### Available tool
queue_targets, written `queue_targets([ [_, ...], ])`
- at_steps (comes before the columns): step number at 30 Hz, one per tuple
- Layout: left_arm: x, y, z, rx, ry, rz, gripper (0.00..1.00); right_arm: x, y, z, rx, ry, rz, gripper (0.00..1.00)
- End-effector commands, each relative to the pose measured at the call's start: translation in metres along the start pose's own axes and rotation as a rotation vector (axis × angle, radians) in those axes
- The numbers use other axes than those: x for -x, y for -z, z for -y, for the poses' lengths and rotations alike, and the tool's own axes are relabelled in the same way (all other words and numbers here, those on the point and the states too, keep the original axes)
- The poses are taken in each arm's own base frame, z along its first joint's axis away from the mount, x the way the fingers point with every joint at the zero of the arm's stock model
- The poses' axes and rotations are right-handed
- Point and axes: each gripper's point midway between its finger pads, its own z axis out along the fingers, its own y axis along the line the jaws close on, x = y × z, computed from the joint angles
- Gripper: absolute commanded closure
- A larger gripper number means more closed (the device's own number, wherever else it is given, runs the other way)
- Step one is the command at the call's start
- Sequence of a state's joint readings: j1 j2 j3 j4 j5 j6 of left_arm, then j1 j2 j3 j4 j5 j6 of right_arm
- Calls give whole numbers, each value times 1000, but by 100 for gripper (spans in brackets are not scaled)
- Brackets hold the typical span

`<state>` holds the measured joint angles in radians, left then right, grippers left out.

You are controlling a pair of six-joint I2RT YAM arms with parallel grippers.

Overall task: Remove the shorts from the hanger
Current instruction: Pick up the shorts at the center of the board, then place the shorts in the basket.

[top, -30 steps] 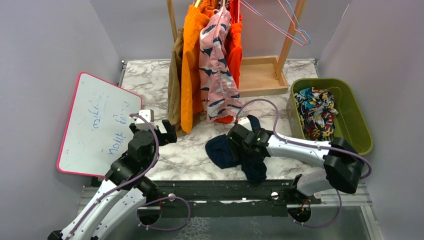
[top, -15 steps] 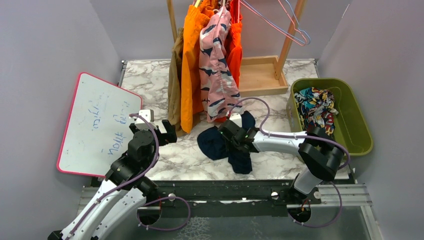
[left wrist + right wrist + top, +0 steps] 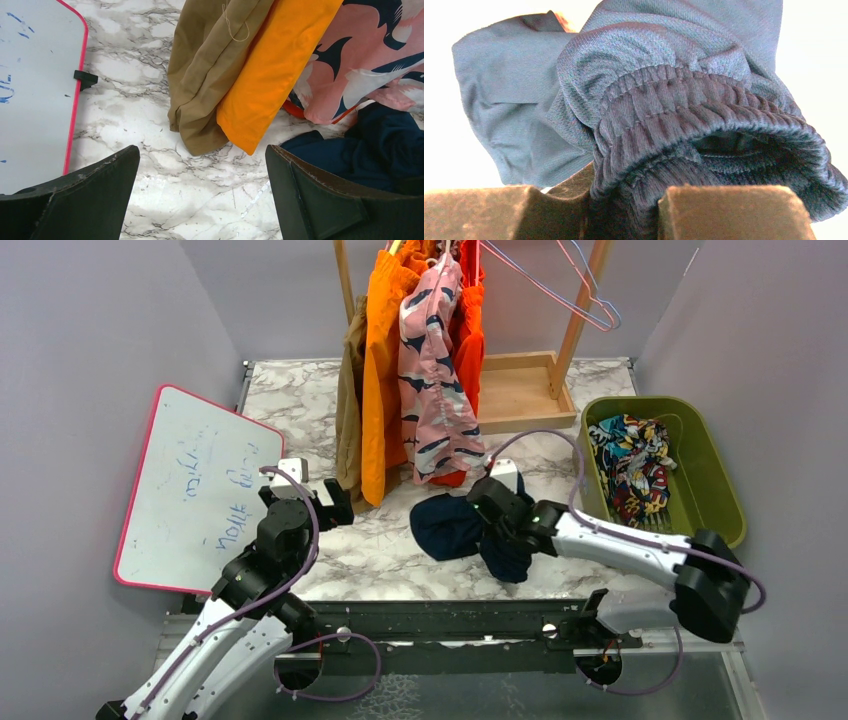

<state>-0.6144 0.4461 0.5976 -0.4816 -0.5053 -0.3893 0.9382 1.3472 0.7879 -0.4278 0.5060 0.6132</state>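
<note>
The navy shorts [image 3: 447, 526] lie crumpled on the marble table in front of the rack. My right gripper [image 3: 500, 530] is shut on their ribbed waistband, and in the right wrist view the navy shorts [image 3: 664, 100] bunch between the jaws of that gripper [image 3: 624, 210]. Tan-brown shorts [image 3: 350, 410], orange shorts [image 3: 380, 370], pink blotched shorts [image 3: 435, 370] and red-orange shorts [image 3: 470, 340] hang from the rack, with their hangers cut off at the top. An empty wire hanger [image 3: 590, 302] hangs to the right. My left gripper [image 3: 335, 502] stands open near the tan hem, nothing in it [image 3: 202, 185].
A green bin [image 3: 725, 490] at the right holds comic-print shorts [image 3: 630, 460]. A pink-framed whiteboard [image 3: 195, 490] lies at the left. The wooden rack base [image 3: 515, 390] stands at the back. Purple walls close in on both sides.
My right gripper closed onto the navy shorts. It swung left, then back right, dragging the shorts a little. The left arm has not moved.
</note>
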Motion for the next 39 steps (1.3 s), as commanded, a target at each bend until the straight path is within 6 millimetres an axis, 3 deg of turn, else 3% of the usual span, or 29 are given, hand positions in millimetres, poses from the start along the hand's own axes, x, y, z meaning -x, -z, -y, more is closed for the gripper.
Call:
queue_targets([
  [1,-1,0,1,-9,13,0,1,36,29,22,-37,-36,115,99],
  [10,-3,-1,2,-15,9,-8,1,94,86,54,-75,-92,276,99],
  [14,-3,-1,2,-15,9,-9,1,141,123,75,-134,-94,408,99],
  [18,-3,-1,3,-18,7,-12,1,201,166,114,-283,-105,555,99],
  [21,-4,-1,3,-18,8,-13,1,239,185,138,-355,-95,634,99],
  [28,-3,-1,3,-17,8,-11,1,306,235,192,-479,-179,787,99],
  [34,-4,-1,4,-20,6,-14,1,348,292,235,-659,-160,874,99],
  [37,-3,-1,4,-22,6,-11,1,355,322,254,-752,-189,930,99],
  [39,-3,-1,4,-22,7,-9,1,352,332,262,-788,-206,950,99],
])
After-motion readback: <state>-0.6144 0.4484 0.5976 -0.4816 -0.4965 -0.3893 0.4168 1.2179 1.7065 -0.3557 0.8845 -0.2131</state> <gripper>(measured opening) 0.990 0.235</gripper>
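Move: The right gripper already pinches the navy shorts' waistband, about 7 cm above the table. The green basket's middle lies roughly 29 cm to its right, 2 cm ahead, at nearly the same height; the patterned shorts in it are about 25 cm right and 3 cm ahead. The wooden tray sits some 19 cm ahead and 4 cm right. From the left gripper the basket is around 65 cm right, 2 cm ahead and 15 cm lower. Keep the right gripper shut on the navy shorts' waistband and lift it nearly straight up at first, then swing it right and a little forward to the basket's side as it climbs, some 44 cm up and 22 cm right in all. Tip the fingers up about 50 degrees to roughly level while turning them clockwise. ##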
